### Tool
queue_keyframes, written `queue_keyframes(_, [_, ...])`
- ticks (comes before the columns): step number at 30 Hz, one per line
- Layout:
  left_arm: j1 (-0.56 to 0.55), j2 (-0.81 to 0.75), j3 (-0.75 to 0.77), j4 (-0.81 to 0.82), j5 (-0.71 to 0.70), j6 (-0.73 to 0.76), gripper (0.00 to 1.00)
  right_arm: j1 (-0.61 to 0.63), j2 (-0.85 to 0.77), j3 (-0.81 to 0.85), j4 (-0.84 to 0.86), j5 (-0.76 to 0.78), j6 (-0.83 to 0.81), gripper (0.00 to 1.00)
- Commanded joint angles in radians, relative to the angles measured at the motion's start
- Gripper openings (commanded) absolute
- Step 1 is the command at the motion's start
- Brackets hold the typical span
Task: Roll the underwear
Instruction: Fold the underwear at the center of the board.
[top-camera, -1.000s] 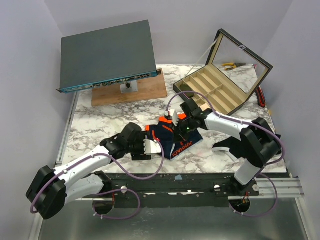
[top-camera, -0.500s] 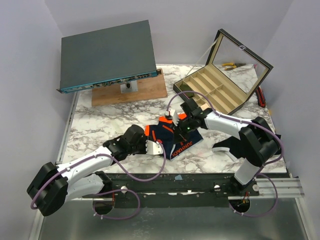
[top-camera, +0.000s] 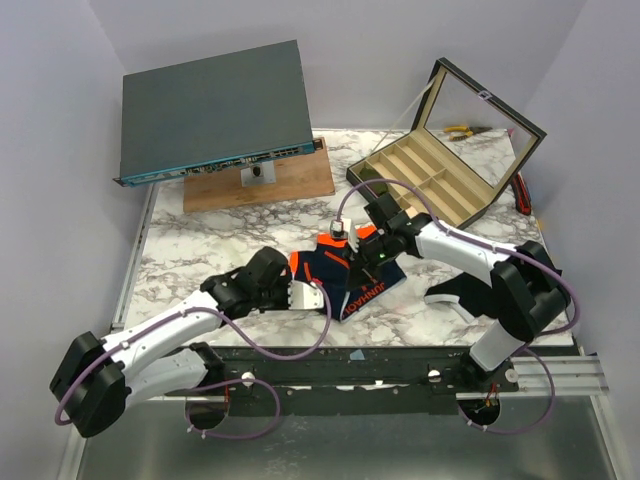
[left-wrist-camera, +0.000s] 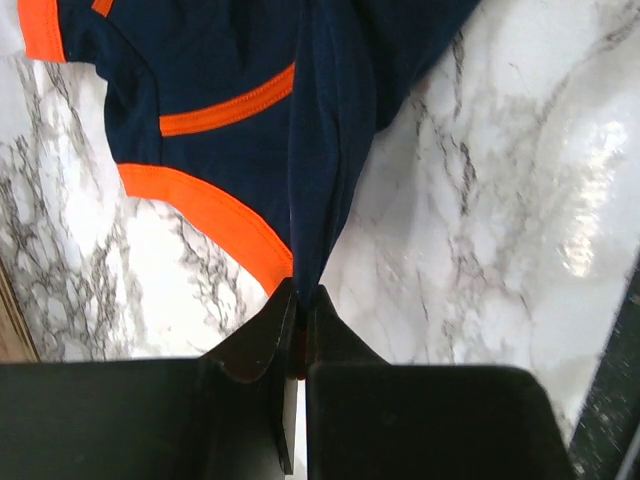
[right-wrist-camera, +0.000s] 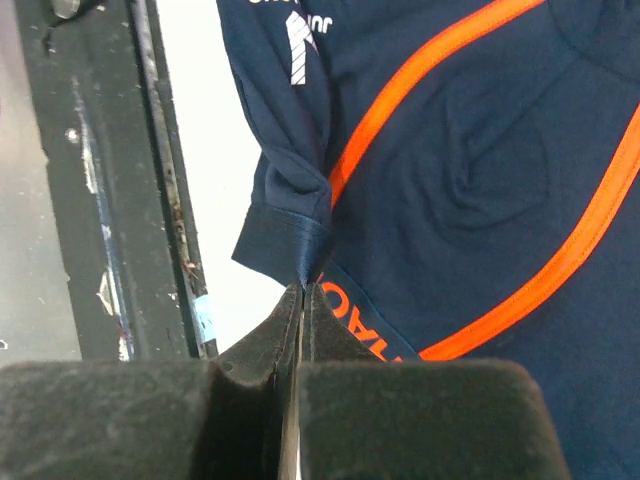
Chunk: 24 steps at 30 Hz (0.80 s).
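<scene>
The underwear (top-camera: 348, 276), navy with orange trim and orange lettering on its band, lies crumpled on the marble table near the front middle. My left gripper (top-camera: 318, 295) comes in from the left and is shut on a navy fold at its near-left edge; the left wrist view shows the left gripper (left-wrist-camera: 303, 296) pinching that fold of the underwear (left-wrist-camera: 230, 70) beside the orange trim. My right gripper (top-camera: 358, 252) reaches over from the right and is shut on the garment's near part. In the right wrist view the right gripper (right-wrist-camera: 304, 290) nips a corner of the underwear (right-wrist-camera: 480, 150) by the band.
A grey network switch (top-camera: 215, 110) rests tilted on a wooden board (top-camera: 290, 185) at the back left. An open compartment box (top-camera: 440, 175) stands at the back right. A black cloth with a white edge (top-camera: 450, 295) lies right of the garment. The black rail (top-camera: 350, 365) borders the near edge.
My left gripper has closed from wide open onto the underwear's near-left fold after edging toward it. The right gripper stayed shut and lifted its corner slightly.
</scene>
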Motion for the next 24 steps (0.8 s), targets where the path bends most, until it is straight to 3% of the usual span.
queue_keyframes(1, [-0.002,-0.094,0.050,-0.229,0.025,-0.050,0.00,0.019,-0.001,0.059,-0.090,-0.133,-0.073,0.01])
queue_keyframes(6, [-0.006,-0.133,0.109,-0.421,0.058,-0.095,0.00,0.051,0.033,0.091,-0.146,-0.179,-0.131,0.01])
queue_keyframes(12, [-0.043,-0.128,0.181,-0.518,0.067,-0.093,0.00,0.066,0.016,0.102,-0.250,-0.181,-0.198,0.01])
queue_keyframes(18, [-0.045,-0.028,0.331,-0.503,0.081,-0.045,0.00,0.053,-0.120,0.002,-0.203,-0.022,-0.125,0.01])
queue_keyframes(24, [0.010,0.149,0.431,-0.401,0.055,0.076,0.00,-0.103,-0.220,-0.080,-0.144,0.074,-0.034,0.01])
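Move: Ahead and to the right of the left hand, the underwear's lying middle is about 6 cm out and 14 cm right, some 2 cm below. From the right hand that same middle lies roughly 4 cm straight ahead and 3 cm below; the open box is about 23 cm ahead and 17 cm right, the black cloth some 29 cm right and level with it. The monitor's wooden board sits about 27 cm ahead of the left hand and 7 cm left. Keeping their pinches on the underwear's near side, both hands draw back about 5 cm towards the near table edge, drifting left. The left hand rises throughout, about 7 cm, then swings forward and right; the right rises some 3 cm, turns about 10 degrees counter-clockwise, then swings 4 cm right and slightly forward as that turn unwinds. ##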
